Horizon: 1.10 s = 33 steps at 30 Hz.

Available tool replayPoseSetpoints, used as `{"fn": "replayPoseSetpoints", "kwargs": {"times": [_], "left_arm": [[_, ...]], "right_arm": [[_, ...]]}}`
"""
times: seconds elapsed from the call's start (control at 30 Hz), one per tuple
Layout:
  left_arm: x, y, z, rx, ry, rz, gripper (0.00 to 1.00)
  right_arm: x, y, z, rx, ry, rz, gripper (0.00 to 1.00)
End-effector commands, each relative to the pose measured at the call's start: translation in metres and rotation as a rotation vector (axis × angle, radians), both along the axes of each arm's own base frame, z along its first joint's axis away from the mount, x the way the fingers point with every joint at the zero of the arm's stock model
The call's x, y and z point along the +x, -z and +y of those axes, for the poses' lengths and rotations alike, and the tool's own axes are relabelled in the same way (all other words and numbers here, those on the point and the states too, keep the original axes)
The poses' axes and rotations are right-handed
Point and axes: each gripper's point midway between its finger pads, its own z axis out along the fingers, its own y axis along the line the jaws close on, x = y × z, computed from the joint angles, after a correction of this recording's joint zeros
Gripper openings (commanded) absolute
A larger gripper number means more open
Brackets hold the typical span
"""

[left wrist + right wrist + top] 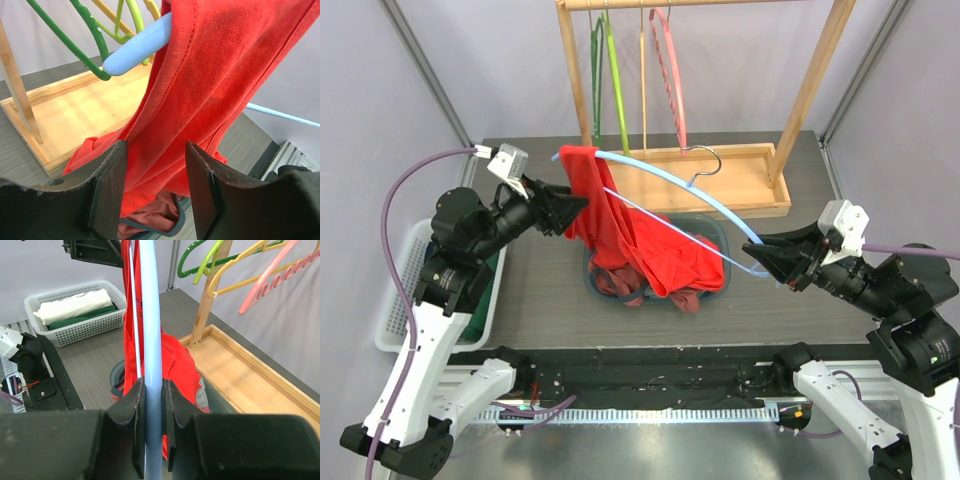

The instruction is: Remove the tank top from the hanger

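The red tank top (620,235) hangs from the left end of a light blue hanger (660,180) held slanted above the table, its lower part sagging into a dark bin. My right gripper (752,257) is shut on the hanger's right end; in the right wrist view the blue bar (150,315) runs straight between the closed fingers (152,387). My left gripper (570,207) is at the top's left edge. In the left wrist view its fingers (155,147) stand apart with the red cloth (200,90) hanging just past them, below the hanger's tip (135,50).
A dark bin (720,240) holding other garments sits under the top. Behind it stands a wooden rack (750,180) with green, yellow and pink hangers (670,70). A white basket (395,300) with folded clothes is at the left table edge.
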Motion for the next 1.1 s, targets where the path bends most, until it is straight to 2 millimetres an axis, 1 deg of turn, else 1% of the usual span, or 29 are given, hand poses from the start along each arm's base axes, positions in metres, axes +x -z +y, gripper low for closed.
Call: {"fn": "replayPoseSetpoints", "kwargs": {"times": [0.0,0.03,0.07,0.1,0.17,0.2,0.23,0.33,0.37,0.43,0.47,0.53,0.57,0.63,0.67,0.7,0.73,0.77,0.8,0.83,0.87,0.9,0.93,1.0,1.03,1.07], "left_arm": [[-0.003,-0.012,-0.001,0.002,0.027,-0.096,0.51],[-0.004,-0.014,-0.001,-0.003,0.031,-0.106,0.42],[-0.002,-0.014,-0.002,-0.004,0.031,-0.107,0.34],[-0.002,-0.014,-0.003,-0.006,0.037,-0.110,0.20],[-0.002,-0.019,-0.004,-0.014,0.051,-0.131,0.04],[-0.003,-0.022,-0.005,-0.018,0.057,-0.139,0.00],[-0.003,-0.025,-0.005,-0.023,0.057,-0.143,0.00],[-0.008,-0.042,-0.002,-0.037,0.057,-0.186,0.00],[-0.011,-0.053,0.002,-0.046,0.046,-0.211,0.00],[-0.014,-0.067,0.006,-0.055,0.032,-0.247,0.00],[-0.020,-0.084,0.010,-0.061,0.022,-0.289,0.00],[-0.024,-0.099,0.016,-0.065,0.000,-0.322,0.00],[-0.029,-0.113,0.020,-0.073,-0.010,-0.351,0.00],[-0.029,-0.120,0.024,-0.073,-0.032,-0.358,0.00],[-0.032,-0.129,0.026,-0.082,-0.040,-0.374,0.00],[-0.028,-0.131,0.027,-0.087,-0.050,-0.365,0.00],[-0.030,-0.139,0.027,-0.095,-0.049,-0.378,0.00],[-0.029,-0.143,0.026,-0.101,-0.042,-0.377,0.00],[-0.027,-0.146,0.022,-0.113,-0.027,-0.368,0.00],[-0.017,-0.146,0.019,-0.116,-0.019,-0.344,0.00],[-0.019,-0.159,0.017,-0.131,-0.009,-0.364,0.00],[-0.016,-0.165,0.015,-0.141,-0.001,-0.367,0.00],[-0.007,-0.173,0.012,-0.164,0.002,-0.353,0.00],[-0.001,-0.182,0.010,-0.176,0.007,-0.358,0.00],[0.005,-0.185,0.009,-0.185,0.003,-0.351,0.00],[0.013,-0.190,0.007,-0.187,0.002,-0.352,0.00]], "right_arm": [[-0.013,-0.039,0.000,0.074,-0.025,-0.123,0.01],[-0.013,-0.040,0.000,0.076,-0.030,-0.125,0.01],[-0.013,-0.040,0.000,0.079,-0.030,-0.122,0.01],[-0.014,-0.040,0.001,0.080,-0.035,-0.122,0.01],[-0.015,-0.040,0.001,0.082,-0.038,-0.119,0.01],[-0.015,-0.041,0.000,0.084,-0.034,-0.123,0.01],[-0.016,-0.040,0.000,0.083,-0.035,-0.122,0.01],[-0.015,-0.041,-0.003,0.083,-0.018,-0.125,0.01],[-0.016,-0.039,-0.003,0.078,-0.016,-0.119,0.01],[-0.015,-0.038,-0.006,0.069,0.005,-0.124,0.01],[-0.017,-0.037,-0.009,0.065,0.013,-0.125,0.01],[-0.017,-0.037,-0.014,0.057,0.041,-0.139,0.01],[-0.018,-0.037,-0.017,0.053,0.056,-0.143,0.01],[-0.019,-0.036,-0.022,0.042,0.082,-0.153,0.01],[-0.021,-0.035,-0.028,0.042,0.110,-0.153,0.01],[-0.023,-0.036,-0.032,0.043,0.127,-0.157,0.01],[-0.023,-0.033,-0.035,0.042,0.146,-0.144,0.01],[-0.023,-0.032,-0.041,0.042,0.182,-0.140,0.01],[-0.028,-0.031,-0.046,0.048,0.197,-0.143,0.01],[-0.030,-0.024,-0.049,0.038,0.206,-0.120,0.01],[-0.035,-0.022,-0.051,0.039,0.207,-0.115,0.01],[-0.045,-0.022,-0.056,0.047,0.213,-0.126,0.01],[-0.053,-0.018,-0.060,0.043,0.217,-0.111,0.01],[-0.069,-0.018,-0.067,0.060,0.221,-0.114,0.01],[-0.082,-0.013,-0.071,0.061,0.214,-0.108,0.01],[-0.095,-0.019,-0.074,0.078,0.207,-0.121,0.01]]}}
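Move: The red tank top's near fold hangs right at my half-open left fingers, about 2 cm ahead and 2 cm to the right. The free end of the blue hanger sticks out some 4 cm ahead, 1 cm to the left and 6 cm above that hand; the clothes tub stands roughly 9 cm ahead, 18 cm to its right and 33 cm below. From my right hand, already gripping the hanger's other end, that fold lies some 12 cm ahead and 36 cm to the left, about level. I shut my left fingers on the fold of the tank top and pinch it, then lift it about 17 cm, almost straight up, while the wrist tips the fingers up some 20 degrees. As the lift gets going, my right hand keeps its grip on the hanger and draws it about 8 cm back and to the right, away from the tank top, turning slightly clockwise. ##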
